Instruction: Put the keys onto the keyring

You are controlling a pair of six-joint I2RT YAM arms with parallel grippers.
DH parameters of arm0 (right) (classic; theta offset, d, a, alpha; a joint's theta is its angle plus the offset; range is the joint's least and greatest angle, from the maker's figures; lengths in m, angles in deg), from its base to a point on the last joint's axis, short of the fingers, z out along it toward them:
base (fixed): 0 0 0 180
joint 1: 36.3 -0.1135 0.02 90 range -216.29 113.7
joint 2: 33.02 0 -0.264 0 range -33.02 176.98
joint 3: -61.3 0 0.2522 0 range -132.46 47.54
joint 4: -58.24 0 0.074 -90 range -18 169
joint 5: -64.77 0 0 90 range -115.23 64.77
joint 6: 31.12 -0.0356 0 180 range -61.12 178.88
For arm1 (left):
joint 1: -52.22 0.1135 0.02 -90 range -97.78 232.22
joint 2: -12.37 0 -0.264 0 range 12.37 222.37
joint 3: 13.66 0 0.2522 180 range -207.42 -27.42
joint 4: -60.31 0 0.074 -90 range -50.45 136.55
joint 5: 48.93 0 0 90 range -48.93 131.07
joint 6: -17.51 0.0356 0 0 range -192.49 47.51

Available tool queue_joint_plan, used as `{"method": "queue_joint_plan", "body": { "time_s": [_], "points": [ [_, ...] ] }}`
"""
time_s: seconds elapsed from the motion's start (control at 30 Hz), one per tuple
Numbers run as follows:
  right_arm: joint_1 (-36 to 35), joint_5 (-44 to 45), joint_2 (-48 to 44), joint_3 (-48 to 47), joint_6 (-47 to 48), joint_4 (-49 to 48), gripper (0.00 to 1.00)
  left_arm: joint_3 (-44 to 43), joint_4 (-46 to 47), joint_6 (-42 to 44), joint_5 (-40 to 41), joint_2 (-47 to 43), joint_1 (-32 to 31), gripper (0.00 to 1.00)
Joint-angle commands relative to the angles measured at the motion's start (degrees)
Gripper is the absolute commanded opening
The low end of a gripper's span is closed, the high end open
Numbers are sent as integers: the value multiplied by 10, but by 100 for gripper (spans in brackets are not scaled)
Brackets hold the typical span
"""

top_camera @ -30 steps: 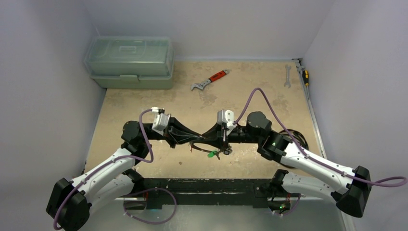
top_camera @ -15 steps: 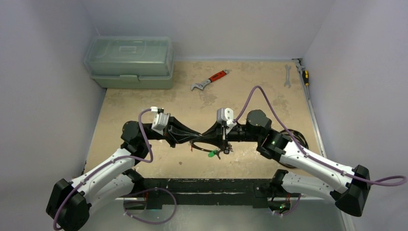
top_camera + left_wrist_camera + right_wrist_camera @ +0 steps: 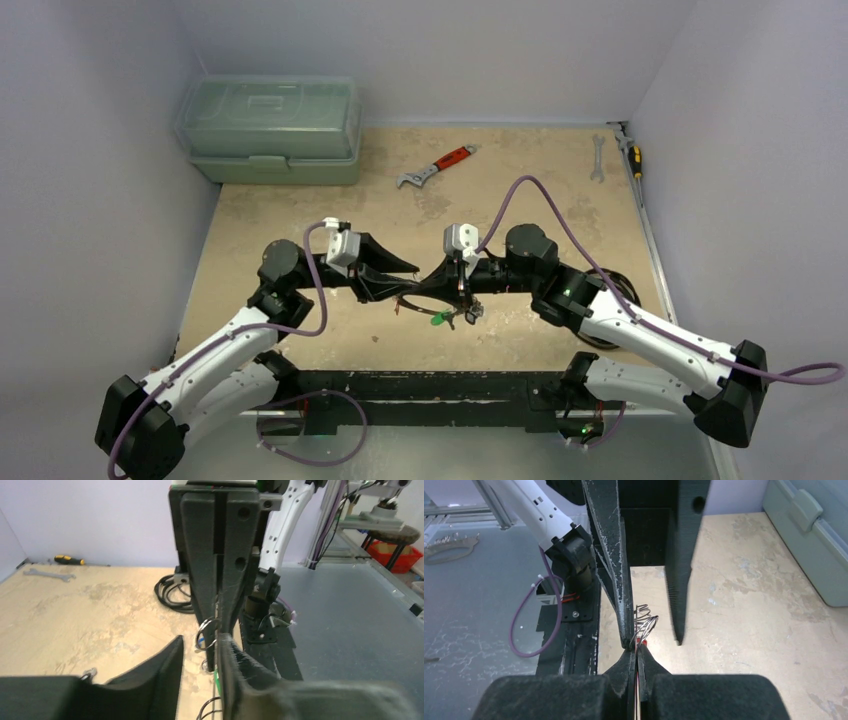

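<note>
The keyring (image 3: 415, 301) hangs as a thin silvery loop between my two grippers above the middle of the table. Small rings (image 3: 207, 634) and a green tag (image 3: 437, 320) dangle from it; the keys themselves are too small to make out. My right gripper (image 3: 636, 652) is shut on the keyring wire (image 3: 646, 624), with a bit of red at its tips. Facing it, my left gripper (image 3: 201, 639) is open. One of its fingers (image 3: 235, 670) lies against the wire and the other (image 3: 160, 672) stands well apart. In the top view the grippers (image 3: 405, 273) (image 3: 433, 281) meet tip to tip.
A green toolbox (image 3: 270, 128) stands at the back left. A red-handled wrench (image 3: 435, 167) lies at the back middle, with a silver spanner (image 3: 598, 158) and a screwdriver (image 3: 632, 155) at the back right. A black cable coil (image 3: 172, 590) lies by the right arm's base.
My left gripper has opened and let go of the keyring, and its wrist has shifted a little to the right. My right gripper has closed on the wire.
</note>
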Motion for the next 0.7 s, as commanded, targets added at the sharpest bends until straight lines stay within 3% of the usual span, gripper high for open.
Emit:
{"method": "queue_joint_plan", "body": {
  "time_s": [0.0, 0.1, 0.2, 0.33, 0.5, 0.67],
  "points": [
    [-3, 1, -17, -42, 22, 5, 0, -45, -139, 91, 20, -10, -2, 39],
    [-3, 14, -23, -46, 33, 40, 0, -72, -210, 135, 25, -21, -2, 53],
    [-3, 25, -25, -48, 45, 63, 0, -124, -311, 202, 33, -22, -2, 58],
    [-3, 52, -24, -56, 49, 103, 0, -211, -484, 311, 36, -1, -2, 57],
    [-3, 58, -17, -72, 53, 147, 0, -294, -629, 407, 4, 35, -2, 54],
    [-3, 59, -18, -83, 54, 176, 0, -348, -691, 474, -23, 69, -8, 53]
  ]
}}
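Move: The loose black-tagged key lies on the table roughly 20 cm ahead of the left hand, 14 cm to its right and 27 cm below; the red-handled wrench is some 20 cm beyond that key and 9 cm left of it. The keyring is about 5 cm right of the left hand, 3 cm back and 4 cm lower. From the right hand, which holds the keyring, the key is about 21 cm ahead, 9 cm right and 26 cm below. The left hand, its fingers already parted, spreads them to about half open and backs out from beside the keyring, going forward about 2 cm and then up about as much, while its right-pointing fingers tip some 20 degrees downward. Meanwhile the right hand keeps its pinch on the keyring and draws it about 2 cm to the right and a little down, its fingertips tipping slightly downward, so that the two hands part. ##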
